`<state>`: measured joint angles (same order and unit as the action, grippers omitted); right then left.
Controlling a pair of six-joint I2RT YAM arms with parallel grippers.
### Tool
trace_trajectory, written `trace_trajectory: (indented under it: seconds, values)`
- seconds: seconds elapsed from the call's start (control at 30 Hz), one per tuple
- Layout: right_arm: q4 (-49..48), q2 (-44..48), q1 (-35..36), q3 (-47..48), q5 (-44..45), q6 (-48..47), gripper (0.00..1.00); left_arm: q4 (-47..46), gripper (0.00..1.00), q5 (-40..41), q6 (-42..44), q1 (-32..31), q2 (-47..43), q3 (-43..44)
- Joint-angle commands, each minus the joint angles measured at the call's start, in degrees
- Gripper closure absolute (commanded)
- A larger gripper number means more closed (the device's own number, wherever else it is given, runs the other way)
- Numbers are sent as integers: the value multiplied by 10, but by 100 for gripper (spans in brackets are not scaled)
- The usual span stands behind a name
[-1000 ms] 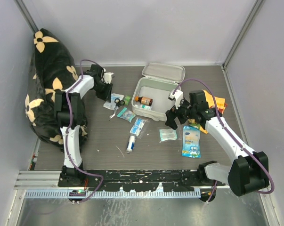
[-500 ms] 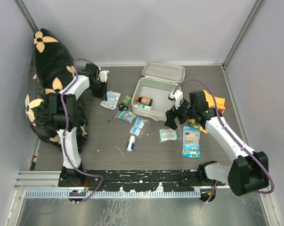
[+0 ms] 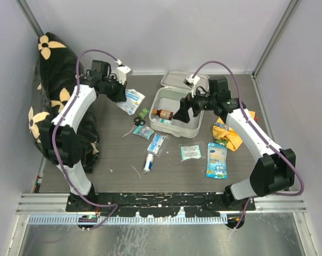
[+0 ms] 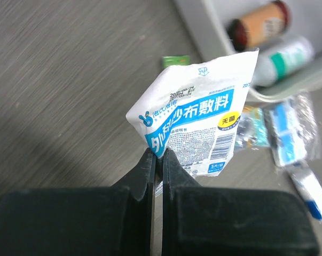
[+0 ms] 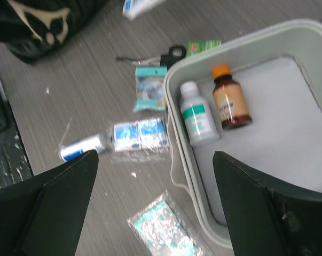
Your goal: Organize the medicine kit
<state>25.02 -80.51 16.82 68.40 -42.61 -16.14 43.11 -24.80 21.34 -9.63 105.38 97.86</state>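
The medicine kit (image 3: 154,106) lies open at the table's middle back, with its lid (image 3: 177,80) folded away behind it. Inside lie a brown bottle (image 3: 163,113) with an orange cap and a white bottle (image 3: 162,121) with a green label. My left gripper (image 3: 122,95) is shut on a corner of a white-and-blue dressing packet (image 3: 133,101), which hangs off the table to the left of the kit. In the left wrist view the packet (image 4: 198,122) is pinched at the gripper (image 4: 156,157). My right gripper (image 3: 186,108) hovers open over the kit's near right part. In its wrist view that gripper (image 5: 154,160) holds nothing.
Loose supplies lie in front of the kit: scissors (image 3: 135,124), a green packet (image 3: 143,112), a blue-white packet (image 3: 156,142), a tube (image 3: 148,161) and a teal sachet (image 3: 190,152). At the right are a blue-yellow packet (image 3: 217,160) and an orange-yellow cloth (image 3: 227,133). A black floral pillow (image 3: 54,96) fills the left side.
My left gripper closed on the white-and-blue packet and lifted it up. My right arm swung from beside the teal sachet to above the kit, still open.
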Motion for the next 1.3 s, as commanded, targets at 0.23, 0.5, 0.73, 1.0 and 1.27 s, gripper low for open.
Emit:
trace_trajectory:
  seconds: [0.23, 0.5, 0.73, 1.0, 1.27]
  values:
    - [-119, -96, 14, 90, -96, 254, 6, -20, 100, -77, 92, -146, -142, -108]
    - [-167, -108, 37, 46, -153, 294, 11, -37, 100, -68, 92, -207, -166, -131]
    - [-161, -121, 65, 30, -153, 285, 21, -37, 100, -56, 95, -224, -162, -132]
    - [-149, -152, 65, 37, -162, 259, 45, -52, 100, -60, 92, -225, -168, -153]
    - [-150, -190, 65, 60, -176, 263, 69, -62, 100, -56, 90, -224, -172, -165]
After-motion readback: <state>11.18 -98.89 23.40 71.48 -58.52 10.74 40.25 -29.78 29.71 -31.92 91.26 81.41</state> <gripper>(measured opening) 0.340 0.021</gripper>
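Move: The gauze packet already hangs pinched in the left hand and lies about 22 cm to the right hand's left, 11 cm farther out and 6 cm lower. The open right gripper it is carried to is some 26 cm right of the left hand, 11 cm back and 4 cm higher. From the left hand, the cotton bag is about 10 cm back, 9 cm right and 16 cm below; the box's middle is 27 cm right, 1 cm ahead and 13 cm below. The gauze packet, still pinched in the left fingers, is carried about 14 cm back and as far right towards the right gripper, turning some 30 degrees clockwise, then held nearly still, sinking slightly. The right hand first rises a little forward, then goes left to about 9 cm from its start, tips down some 30 degrees and sinks, its wide-open fingers closing around the packet's edge to about a third open. ##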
